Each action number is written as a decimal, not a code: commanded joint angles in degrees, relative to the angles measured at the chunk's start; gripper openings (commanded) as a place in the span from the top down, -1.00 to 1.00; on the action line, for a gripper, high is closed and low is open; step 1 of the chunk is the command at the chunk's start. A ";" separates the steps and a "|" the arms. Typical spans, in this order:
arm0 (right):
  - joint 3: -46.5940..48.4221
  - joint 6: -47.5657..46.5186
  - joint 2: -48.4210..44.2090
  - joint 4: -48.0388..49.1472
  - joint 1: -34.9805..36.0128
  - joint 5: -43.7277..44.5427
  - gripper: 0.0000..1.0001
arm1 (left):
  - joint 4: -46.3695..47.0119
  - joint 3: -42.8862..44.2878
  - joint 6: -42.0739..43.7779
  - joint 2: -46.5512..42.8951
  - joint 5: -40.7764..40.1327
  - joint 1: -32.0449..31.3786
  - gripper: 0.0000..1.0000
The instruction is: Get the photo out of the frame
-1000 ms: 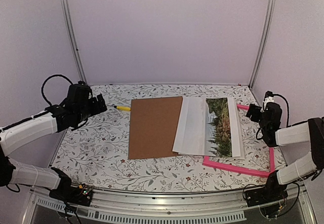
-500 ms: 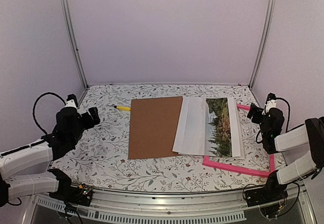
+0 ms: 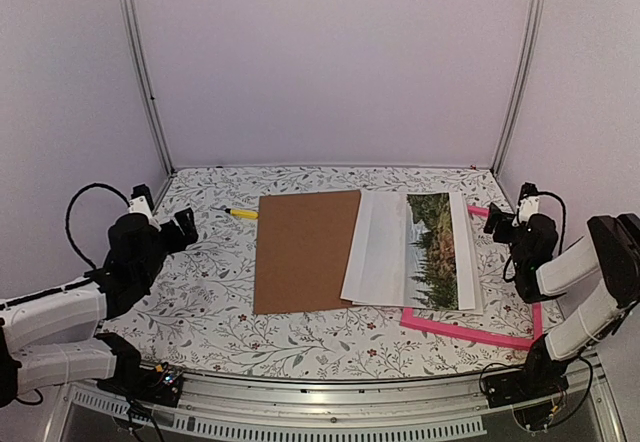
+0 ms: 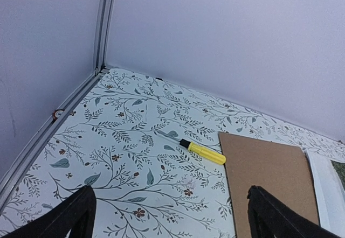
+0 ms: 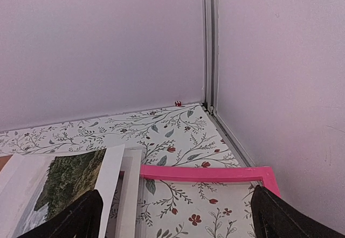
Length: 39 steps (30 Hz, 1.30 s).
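The photo (image 3: 425, 252), a white-bordered sheet with dark trees, lies flat right of centre. It covers the left part of the pink frame (image 3: 470, 334) and shows again in the right wrist view, photo (image 5: 64, 184) beside frame (image 5: 205, 173). My left gripper (image 3: 185, 227) hangs open above the table at the far left, well apart from both. Its two fingers (image 4: 70, 219) have only table between them. My right gripper (image 3: 497, 220) stands open at the frame's far right corner, and its fingers (image 5: 280, 216) hold nothing.
A plain brown backing board (image 3: 303, 250) lies in the middle, its right edge under the white sheet. A yellow-handled screwdriver (image 3: 240, 213) lies just off its far left corner, also seen as the screwdriver (image 4: 202, 152). Walls and metal posts close in three sides.
My left arm has dropped and folded back toward the near left. The right gripper has barely moved. Photo, frame and board have not moved.
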 commanded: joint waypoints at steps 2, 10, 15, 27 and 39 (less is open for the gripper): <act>2.12 -0.96 0.55 -0.13 -1.29 -4.94 -0.98 | 3.47 0.60 0.25 2.94 1.96 1.27 -0.99; 1.60 -1.32 0.34 0.29 -1.30 -5.01 -0.98 | 4.61 1.39 0.61 9.42 3.29 4.12 -0.99; 1.75 -1.30 0.41 0.36 -1.32 -4.95 -0.98 | 5.31 1.14 -0.17 12.98 2.94 7.16 -0.99; -1.55 -1.18 2.44 7.83 -1.29 -4.16 -0.98 | 6.05 4.80 5.25 12.62 1.05 10.51 -0.99; -1.55 -1.23 2.36 7.81 -1.30 -4.15 -0.98 | 24.48 -5.54 11.87 15.46 -0.45 18.26 -0.99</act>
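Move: The photo already lies out on the table, roughly 61 cm to the left hand's right, 7 cm farther out and 17 below; the brown backing board is some 26 cm to that hand's right at the same reach, and the yellow screwdriver about 19 cm ahead and 6 right. From the right hand the photo lies some 15 cm left, about level and 13 below, with the pink frame centred about 8 cm left and 6 back. Touching nothing, the left hand heads left, about 8 cm in all, through the air away from the backing board and photo, towards the left wall. On the way it dips some 5 cm while easing a little forward, then climbs most of that back and swings on left, its left side rolling up about 10 degrees as it turns slightly counter-clockwise, fingers wide open. ##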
